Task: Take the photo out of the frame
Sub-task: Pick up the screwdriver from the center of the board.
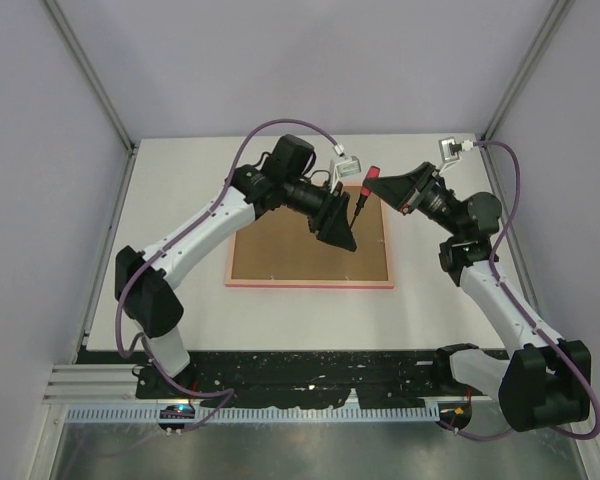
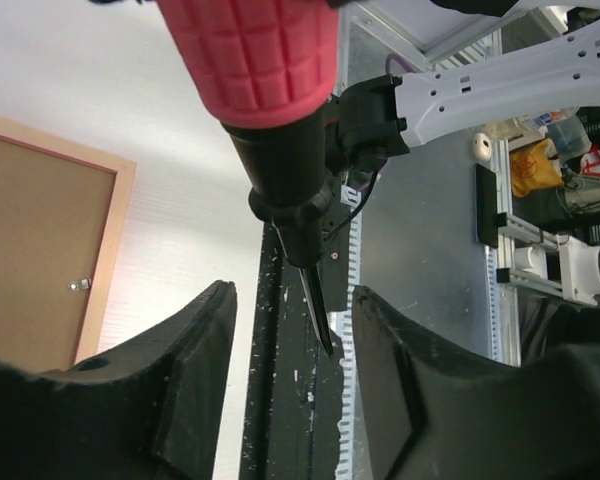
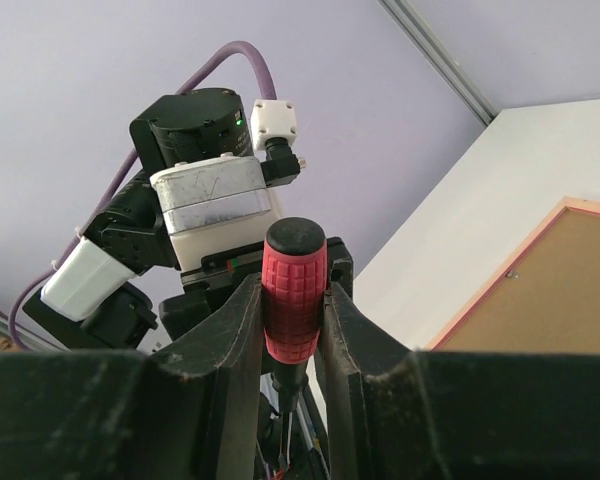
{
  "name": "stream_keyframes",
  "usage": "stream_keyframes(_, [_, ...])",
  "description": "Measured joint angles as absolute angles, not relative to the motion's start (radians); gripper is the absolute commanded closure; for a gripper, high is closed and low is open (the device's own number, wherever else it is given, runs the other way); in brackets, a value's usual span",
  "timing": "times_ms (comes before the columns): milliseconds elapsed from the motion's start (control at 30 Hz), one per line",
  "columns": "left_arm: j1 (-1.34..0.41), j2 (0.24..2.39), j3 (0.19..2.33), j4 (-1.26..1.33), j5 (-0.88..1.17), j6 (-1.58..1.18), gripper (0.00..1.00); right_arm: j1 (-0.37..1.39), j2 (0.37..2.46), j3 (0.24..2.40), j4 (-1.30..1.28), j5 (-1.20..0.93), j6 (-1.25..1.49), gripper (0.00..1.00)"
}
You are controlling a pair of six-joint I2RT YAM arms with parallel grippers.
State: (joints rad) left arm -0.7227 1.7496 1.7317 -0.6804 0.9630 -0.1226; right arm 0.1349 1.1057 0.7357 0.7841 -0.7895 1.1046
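Observation:
The frame (image 1: 310,283) lies flat on the white table with its brown back board (image 1: 290,250) facing up and a thin pink rim around it. The photo is hidden under that board. My right gripper (image 1: 376,185) hangs over the frame's far right corner, shut on the red handle of a screwdriver (image 3: 294,300) that points down. My left gripper (image 2: 295,292) is open, its two fingers on either side of the screwdriver's dark blade (image 2: 318,310) without touching it. The frame's corner shows in the left wrist view (image 2: 40,250) and the right wrist view (image 3: 550,290).
A small metal tab (image 2: 78,285) sits on the back board near its edge. A black rail (image 1: 310,370) runs along the table's near edge between the arm bases. Grey enclosure walls and corner posts (image 1: 90,80) surround the table.

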Motion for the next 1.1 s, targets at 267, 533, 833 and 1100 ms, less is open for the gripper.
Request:
stream_keyframes(267, [-0.726,1.752,1.732,-0.686,0.942,-0.12,1.0,0.132,1.103,0.73,0.77,-0.768,1.09,0.92])
stream_keyframes(533, [-0.722,1.752,1.736,-0.713,0.916,-0.11,1.0,0.129,1.091,0.725,0.761,-0.778,1.016,0.43])
stream_keyframes(833, [-0.726,1.701,1.748,-0.904,0.907,0.135,1.0,0.128,1.139,0.96,0.345,-1.095,0.595,0.23])
stream_keyframes(1100, [-0.726,1.674,1.807,-1.13,0.908,0.31,1.0,0.151,1.145,1.006,0.071,-1.331,0.339,0.24])
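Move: The screwdriver shaft hangs between the left gripper's half-open pads, practically at its hand point; from the right hand that shaft lies some 7 cm back, 3 cm left and 8 cm down. The right fingers still hold the handle, about 7 cm ahead, 3 cm right and 8 cm above the left hand. The frame's middle lies roughly 17 cm ahead and 8 cm left of the left hand, some 27 cm below it. Hold the left gripper almost still and shut its fingers fully on the screwdriver shaft; only then open the right fingers off the handle. Next draw the left hand about 5 cm left and 4 cm back, turning slightly clockwise with the shaft pinched, while the right hand backs off some 6 cm, sinking 3 to 4 cm, tipping down and turning counter-clockwise. ##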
